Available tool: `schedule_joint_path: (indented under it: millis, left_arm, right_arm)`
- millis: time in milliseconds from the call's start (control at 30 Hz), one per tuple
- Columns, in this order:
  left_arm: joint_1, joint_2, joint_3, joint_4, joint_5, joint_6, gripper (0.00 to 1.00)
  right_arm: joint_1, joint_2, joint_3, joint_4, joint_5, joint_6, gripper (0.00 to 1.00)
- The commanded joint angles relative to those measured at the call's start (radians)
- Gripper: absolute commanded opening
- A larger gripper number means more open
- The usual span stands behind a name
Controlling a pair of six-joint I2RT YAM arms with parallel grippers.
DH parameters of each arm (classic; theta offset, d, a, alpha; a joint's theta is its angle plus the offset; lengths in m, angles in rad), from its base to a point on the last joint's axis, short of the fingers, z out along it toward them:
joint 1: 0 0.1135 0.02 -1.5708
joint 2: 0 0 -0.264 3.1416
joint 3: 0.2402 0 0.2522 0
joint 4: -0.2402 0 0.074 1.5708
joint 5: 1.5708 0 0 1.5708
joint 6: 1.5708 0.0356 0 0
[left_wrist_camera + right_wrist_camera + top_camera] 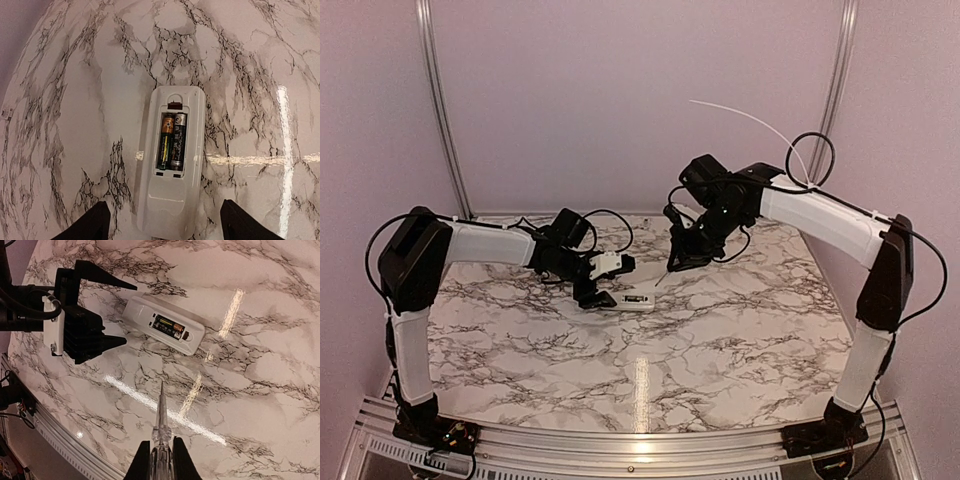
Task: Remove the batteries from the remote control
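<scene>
The white remote control (170, 205) lies face down on the marble table (740, 340), its back recess uncovered. Two batteries (172, 141) sit side by side in the recess, also showing as batteries (168, 327) in the right wrist view. My left gripper (163, 202) is open, one finger on each side of the remote's near end, not touching it. My right gripper (161, 441) is shut on a clear pointed tool (161, 415), whose tip hangs above the table, short of the remote control (145, 312). From above, the left gripper (610, 280) stands left of the remote control (635, 300); the right gripper (678, 262) is behind it.
Pink walls enclose the table on three sides. An aluminium rail (620, 445) runs along the near edge between the arm bases. Black cables (610, 225) trail behind the left wrist.
</scene>
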Motion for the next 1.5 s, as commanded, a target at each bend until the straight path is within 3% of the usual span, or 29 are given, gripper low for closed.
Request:
schedule_joint_path:
  millis: [0, 300, 400, 833, 1167, 1467]
  left_arm:
    - [0.005, 0.049, 0.041, -0.010, 0.022, 0.037, 0.80]
    - [0.005, 0.116, 0.099, -0.095, -0.022, 0.059, 0.80]
    - [0.005, 0.139, 0.160, -0.204, -0.023, 0.069, 0.80]
    - [0.005, 0.187, 0.184, -0.246, -0.033, 0.051, 0.71]
    - [0.005, 0.170, 0.176, -0.215, -0.023, 0.037, 0.40]
    - [-0.022, 0.050, 0.053, -0.084, -0.019, -0.040, 0.32]
  right_arm:
    - [-0.006, 0.022, 0.073, -0.064, 0.057, -0.021, 0.00]
    - [-0.007, 0.037, 0.082, -0.081, 0.089, -0.050, 0.00]
    - [-0.006, 0.040, 0.081, -0.086, 0.092, -0.058, 0.00]
    - [-0.006, 0.074, 0.109, -0.096, 0.087, -0.076, 0.00]
    - [-0.006, 0.085, 0.121, -0.108, 0.098, -0.082, 0.00]
    - [-0.006, 0.087, 0.110, -0.107, 0.110, -0.100, 0.00]
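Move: The remote control lies flat, its middle roughly 4 cm to the right of the left hand, level with it fore and aft, and 5 cm below; its near end is already beneath the open fingers. The batteries sit some 6 cm to that hand's right, also 5 cm down; the tip of the right hand's clear tool hovers about 10 cm right, 3 cm back and 4 cm up. From the right hand the batteries are about 6 cm ahead, 9 cm left and 18 cm below. Straight down by about 5 cm goes the left hand, its fingers tilting a little steeper, to straddle the left end of the remote; there it stops and closes from wide to about half open, pinching the remote's two long sides below the battery compartment. The right hand, still holding the clear tool, sinks under 2 cm and tilts some 7 degrees, swinging the tip rightward and clear of the remote. ##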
